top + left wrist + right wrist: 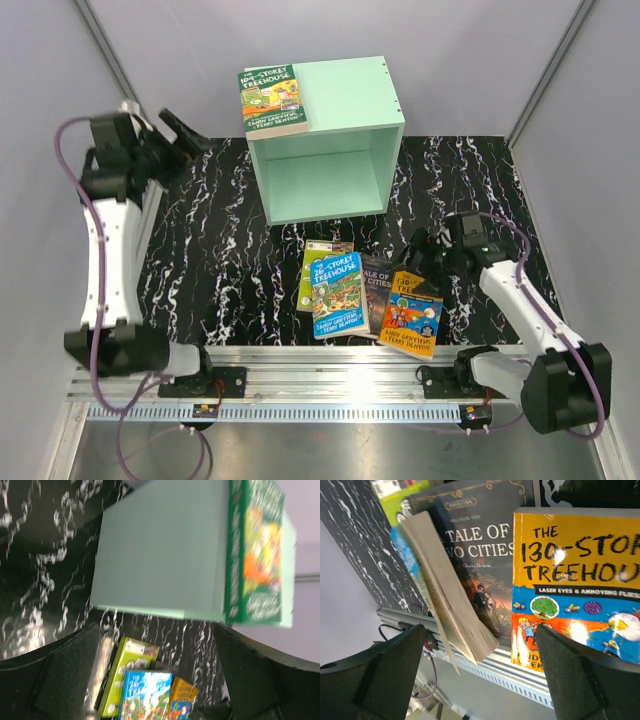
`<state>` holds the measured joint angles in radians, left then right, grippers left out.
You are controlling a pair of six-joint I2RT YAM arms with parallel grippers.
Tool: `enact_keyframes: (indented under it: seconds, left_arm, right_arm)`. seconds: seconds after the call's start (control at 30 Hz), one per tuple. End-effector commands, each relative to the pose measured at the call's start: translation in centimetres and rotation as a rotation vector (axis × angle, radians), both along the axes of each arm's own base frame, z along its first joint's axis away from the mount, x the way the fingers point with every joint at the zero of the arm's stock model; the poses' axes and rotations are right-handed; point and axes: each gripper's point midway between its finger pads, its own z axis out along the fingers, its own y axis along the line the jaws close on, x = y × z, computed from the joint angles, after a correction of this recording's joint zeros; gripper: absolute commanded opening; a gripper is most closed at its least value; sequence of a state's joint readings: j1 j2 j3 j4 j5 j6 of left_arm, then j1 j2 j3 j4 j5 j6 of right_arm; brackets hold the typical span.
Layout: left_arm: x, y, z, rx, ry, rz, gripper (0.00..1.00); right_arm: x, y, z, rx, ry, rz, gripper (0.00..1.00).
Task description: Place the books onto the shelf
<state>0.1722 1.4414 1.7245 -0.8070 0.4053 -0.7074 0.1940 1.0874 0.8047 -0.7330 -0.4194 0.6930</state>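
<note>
The shelf [325, 140], a mint-green box open towards the arms, stands at the back middle. A green book [272, 100] lies flat on its top at the left corner. My left gripper [188, 135] hangs open and empty left of the shelf. In the left wrist view the shelf [160, 550] and green book [255, 550] lie beyond the open gripper [160, 680]. Lime-green [318, 262], blue [338, 295], dark [376, 290] and orange-yellow [413, 312] books overlap on the table. My right gripper [422, 258] is open above the orange book [580, 580] and "A Tale of Two Cities" [480, 555].
The table has a black marbled mat [220, 260]. A metal rail [330, 365] runs along the near edge, and the orange-yellow book's lower end reaches it. Grey walls close in the back and sides. The blue book's page edge [447, 595] rises left of the dark cover.
</note>
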Motion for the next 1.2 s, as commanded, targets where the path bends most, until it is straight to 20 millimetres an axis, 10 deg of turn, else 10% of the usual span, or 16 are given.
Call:
enact_keyframes:
  seconds: [0.0, 0.23, 0.5, 1.17]
  left_arm:
    - [-3.7, -2.0, -6.0, 0.07, 0.081, -0.006, 0.99]
    - [-13.9, -7.3, -15.4, 0.07, 0.238, -0.11, 0.99]
    - [-20.5, -9.1, -20.5, 0.006, 0.311, -0.193, 0.99]
    - [-23.8, -26.1, -29.9, 0.003, 0.482, -0.635, 0.99]
  right_arm:
    - [0.5, 2.6, -0.9, 0.15, 0.021, 0.059, 1.0]
    - [0.6, 5.6, -2.3, 0.293, 0.02, 0.119, 1.0]
    - [-0.6, 8.1, -5.8, 0.33, 0.089, 0.181, 1.0]
    - [-0.8, 10.2, -7.2, 0.301, 0.116, 0.27, 0.98]
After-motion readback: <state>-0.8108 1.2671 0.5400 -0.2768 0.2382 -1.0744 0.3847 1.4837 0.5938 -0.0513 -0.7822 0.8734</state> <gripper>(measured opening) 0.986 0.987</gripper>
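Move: The 26-Storey Treehouse lies about 23 cm back, 29 cm right and 34 cm below the left hand; from the right hand it is some 15 cm left, 5 cm back and 11 cm down. A Tale of Two Cities lies about 8 cm to its right, partly under it. The 130-Storey Treehouse is roughly 9 cm back and 2 cm right of the right hand. The yellow-green book is some 18 cm back and 25 cm right of the left hand. Both open hands converge on the 26-Storey book's sides, left swooping about 50 cm down-back-right, right 12 cm left-down. ##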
